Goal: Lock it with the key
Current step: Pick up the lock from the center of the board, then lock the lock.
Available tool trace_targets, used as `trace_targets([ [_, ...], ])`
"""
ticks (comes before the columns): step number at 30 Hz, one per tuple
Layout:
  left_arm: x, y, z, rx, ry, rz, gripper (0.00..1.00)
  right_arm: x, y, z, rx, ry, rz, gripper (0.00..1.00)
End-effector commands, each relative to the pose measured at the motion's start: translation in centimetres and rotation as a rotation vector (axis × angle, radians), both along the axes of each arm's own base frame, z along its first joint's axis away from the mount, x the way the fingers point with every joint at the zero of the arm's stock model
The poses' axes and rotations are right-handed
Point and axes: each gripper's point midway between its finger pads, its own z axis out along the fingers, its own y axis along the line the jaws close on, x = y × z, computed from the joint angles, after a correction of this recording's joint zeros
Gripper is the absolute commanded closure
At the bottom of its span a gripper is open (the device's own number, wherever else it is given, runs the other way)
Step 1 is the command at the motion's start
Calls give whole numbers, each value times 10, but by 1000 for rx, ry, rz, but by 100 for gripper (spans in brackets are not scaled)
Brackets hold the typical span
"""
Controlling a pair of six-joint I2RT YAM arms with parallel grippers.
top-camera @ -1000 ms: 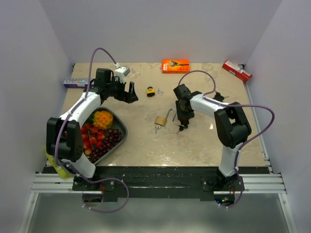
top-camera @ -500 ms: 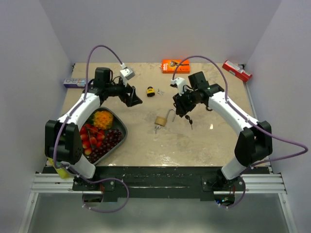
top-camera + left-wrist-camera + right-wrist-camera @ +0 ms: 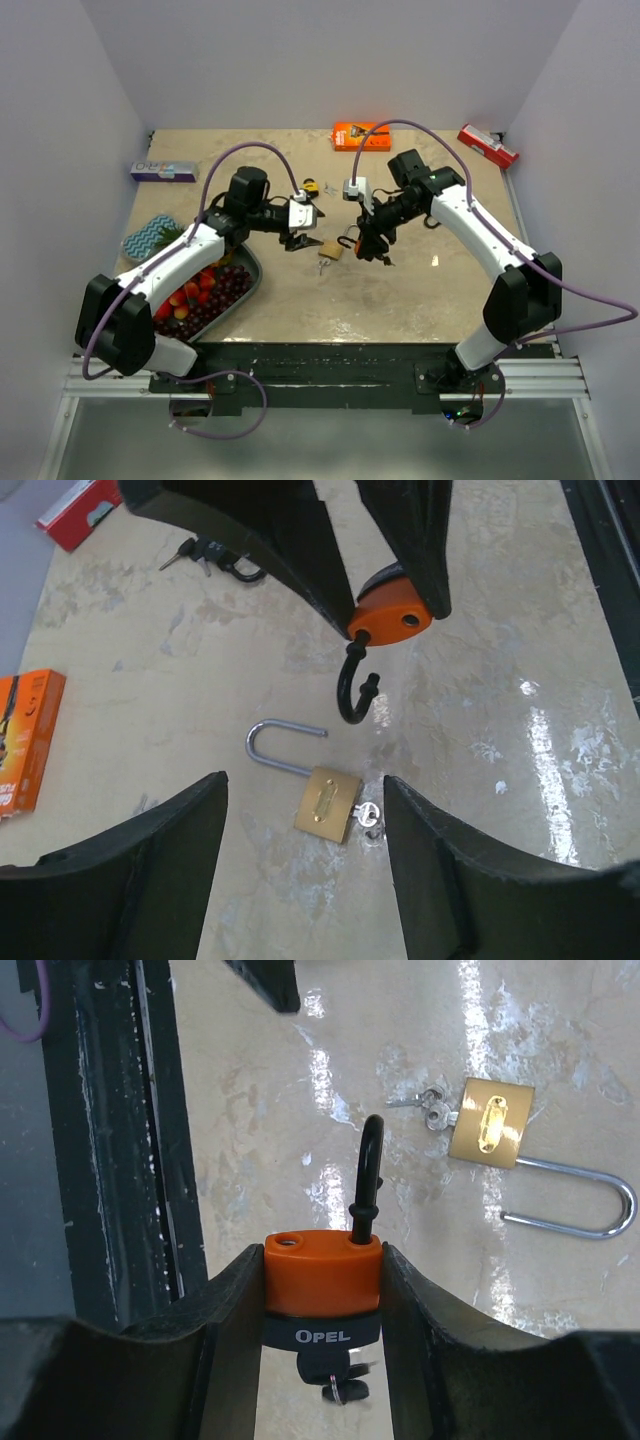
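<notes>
My right gripper (image 3: pixel 320 1255) is shut on an orange-and-black padlock (image 3: pixel 322 1280) and holds it above the table. Its black shackle (image 3: pixel 368 1175) stands open, and a black key (image 3: pixel 335 1385) hangs under the body. It also shows in the left wrist view (image 3: pixel 392 620). A brass padlock (image 3: pixel 327 803) with an open silver shackle lies flat on the table, a small silver key (image 3: pixel 366 815) at its base. My left gripper (image 3: pixel 302 790) is open and empty, pointing sideways toward the orange padlock. In the top view the two grippers (image 3: pixel 303 240) (image 3: pixel 367 240) flank the brass padlock (image 3: pixel 330 250).
A metal tray (image 3: pixel 245 270) of fruit sits at front left, a teal sponge (image 3: pixel 148 235) beside it. A small yellow-black lock (image 3: pixel 311 187), an orange box (image 3: pixel 361 135), a red box (image 3: pixel 488 146) and a blue box (image 3: pixel 162 171) lie at the back.
My left arm has swung from the back left to the centre, over the brass padlock. My right gripper lifted the orange padlock off the table and moved it a little left.
</notes>
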Motion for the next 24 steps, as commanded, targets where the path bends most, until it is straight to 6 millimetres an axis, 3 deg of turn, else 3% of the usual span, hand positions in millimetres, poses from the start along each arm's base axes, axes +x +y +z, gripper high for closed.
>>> trace_targets([
  [1,-13,-24,15,-54,-80,-131,34,-3,13,43,117,-124,76,100],
  [8,-24,-46,19,-96,-6,-176,43,-3,15,52,137,-176,94,100],
  [13,-15,-55,24,-122,4,-160,49,-3,17,53,142,-190,100,100],
  [24,-9,-61,14,-122,64,-149,62,-8,22,63,162,-218,111,100],
])
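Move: Beyond the left fingertips the orange lock hangs in the right hand's grip, about 9 cm to the left hand's right, 2 cm back and 3 cm lower, its open black shackle jutting towards those fingers. The brass padlock lies on the table some 6 cm ahead, 3 cm right and 19 cm below the left hand, its keys about 4 cm nearer the base and 2 cm to its left. At the right hand, the orange lock is right between the pads. Closing in on the orange lock's shackle, the left hand travels about 5 cm right and slightly down, first drawing back some 2.5 cm and then easing forward a little, while its fingers narrow around the shackle without shutting fully. Opposite it, the right hand keeps its grip on the lock body and lifts it about 2 cm, drifting slightly left. Whether the left fingertips touch the shackle can't be told. ##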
